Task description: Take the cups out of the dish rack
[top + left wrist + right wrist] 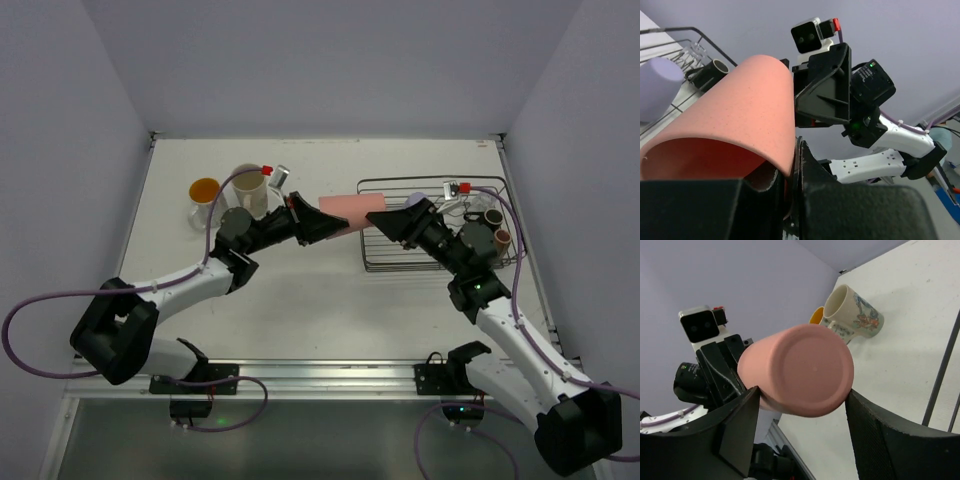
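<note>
A salmon-red cup (350, 210) hangs on its side above the table, between my two grippers and just left of the dish rack (400, 268). My left gripper (322, 224) is shut on the cup's rim (740, 115), one finger inside and one outside. My right gripper (801, 400) is opening around its flat base (800, 367), a finger on either side. A lavender cup (415, 200) and two small brown cups (493, 216) stand in the rack. An orange-inside cup (204, 192) and a cream patterned mug (250, 185) stand on the table at the back left.
The rack's dark wires show in both wrist views (705, 37) (940, 375). Pale lavender walls close the table in on the left, back and right. A metal rail (330, 372) runs along the near edge between the arm bases.
</note>
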`<action>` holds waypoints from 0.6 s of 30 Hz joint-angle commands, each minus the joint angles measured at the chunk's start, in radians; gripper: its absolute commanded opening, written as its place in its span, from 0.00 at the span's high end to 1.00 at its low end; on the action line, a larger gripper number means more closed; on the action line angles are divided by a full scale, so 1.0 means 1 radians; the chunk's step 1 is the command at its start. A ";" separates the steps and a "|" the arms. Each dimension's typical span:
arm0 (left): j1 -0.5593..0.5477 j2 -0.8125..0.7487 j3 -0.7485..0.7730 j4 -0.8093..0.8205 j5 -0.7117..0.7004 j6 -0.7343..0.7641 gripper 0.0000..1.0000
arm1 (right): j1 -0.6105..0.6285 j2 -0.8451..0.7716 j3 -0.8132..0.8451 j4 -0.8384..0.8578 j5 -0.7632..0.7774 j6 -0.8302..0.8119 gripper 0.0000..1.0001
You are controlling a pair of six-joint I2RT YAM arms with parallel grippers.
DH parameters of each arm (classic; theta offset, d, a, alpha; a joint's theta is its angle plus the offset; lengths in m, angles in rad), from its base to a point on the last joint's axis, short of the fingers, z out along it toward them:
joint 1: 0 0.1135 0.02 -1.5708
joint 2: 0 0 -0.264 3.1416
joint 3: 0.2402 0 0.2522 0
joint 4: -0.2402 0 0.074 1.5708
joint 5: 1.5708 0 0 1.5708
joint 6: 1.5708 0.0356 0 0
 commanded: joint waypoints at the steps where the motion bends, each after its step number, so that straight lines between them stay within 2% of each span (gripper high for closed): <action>1: -0.013 -0.042 0.010 0.006 -0.068 0.064 1.00 | 0.019 0.031 -0.003 0.048 -0.047 -0.033 0.39; 2: -0.013 -0.060 0.020 -0.016 -0.080 0.096 1.00 | 0.020 0.037 0.004 0.031 -0.036 -0.041 0.15; 3: -0.013 -0.074 0.029 -0.054 -0.095 0.124 1.00 | 0.019 0.035 0.013 -0.031 -0.016 -0.048 0.05; 4: -0.011 -0.088 0.074 -0.205 -0.159 0.158 1.00 | 0.019 0.031 0.021 -0.070 0.010 -0.077 0.01; 6: -0.011 -0.129 0.144 -0.405 -0.265 0.308 1.00 | 0.017 0.006 0.044 -0.171 0.086 -0.110 0.01; 7: -0.011 -0.137 0.226 -0.591 -0.383 0.357 1.00 | 0.019 -0.003 0.052 -0.202 0.114 -0.142 0.01; 8: -0.011 -0.129 0.281 -0.689 -0.452 0.456 1.00 | 0.019 -0.027 0.056 -0.227 0.163 -0.156 0.01; 9: -0.011 -0.120 0.332 -0.863 -0.521 0.503 1.00 | 0.019 -0.041 0.056 -0.253 0.183 -0.169 0.01; 10: -0.011 -0.106 0.430 -0.937 -0.624 0.538 1.00 | 0.017 -0.050 0.053 -0.261 0.200 -0.182 0.01; 12: -0.008 -0.047 0.521 -1.133 -0.726 0.627 1.00 | 0.017 -0.081 0.047 -0.291 0.252 -0.206 0.01; 16: -0.010 0.074 0.725 -1.355 -0.897 0.727 1.00 | 0.019 -0.097 0.063 -0.342 0.301 -0.268 0.01; 18: -0.002 0.169 0.782 -1.457 -0.921 0.768 1.00 | 0.017 -0.095 0.082 -0.378 0.306 -0.301 0.01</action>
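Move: Both hands hold the pink cup, the left at its rim, the right at its base. From the left hand the floral mug, whose side is free table, stands about 21 cm ahead, 21 cm left and 24 cm below; the orange-lined mug is some 18 cm ahead and 33 cm left, equally low. From the right hand the purple cup in the rack lies about 18 cm ahead, 15 cm right and 22 cm below, the dark cup about 21 cm farther right, level with it. Forward and somewhat left, rising a few centimetres, the left hand carries the pink cup out of the handover towards the mugs, about 15 cm in all, swinging some 40 degrees counter-clockwise and rolling its left side up with the rim still pinched. The right fingers open wide and let go of the cup's base; that hand then sinks about 4 cm and eases right towards the purple cup, tilting its left side down slightly. ##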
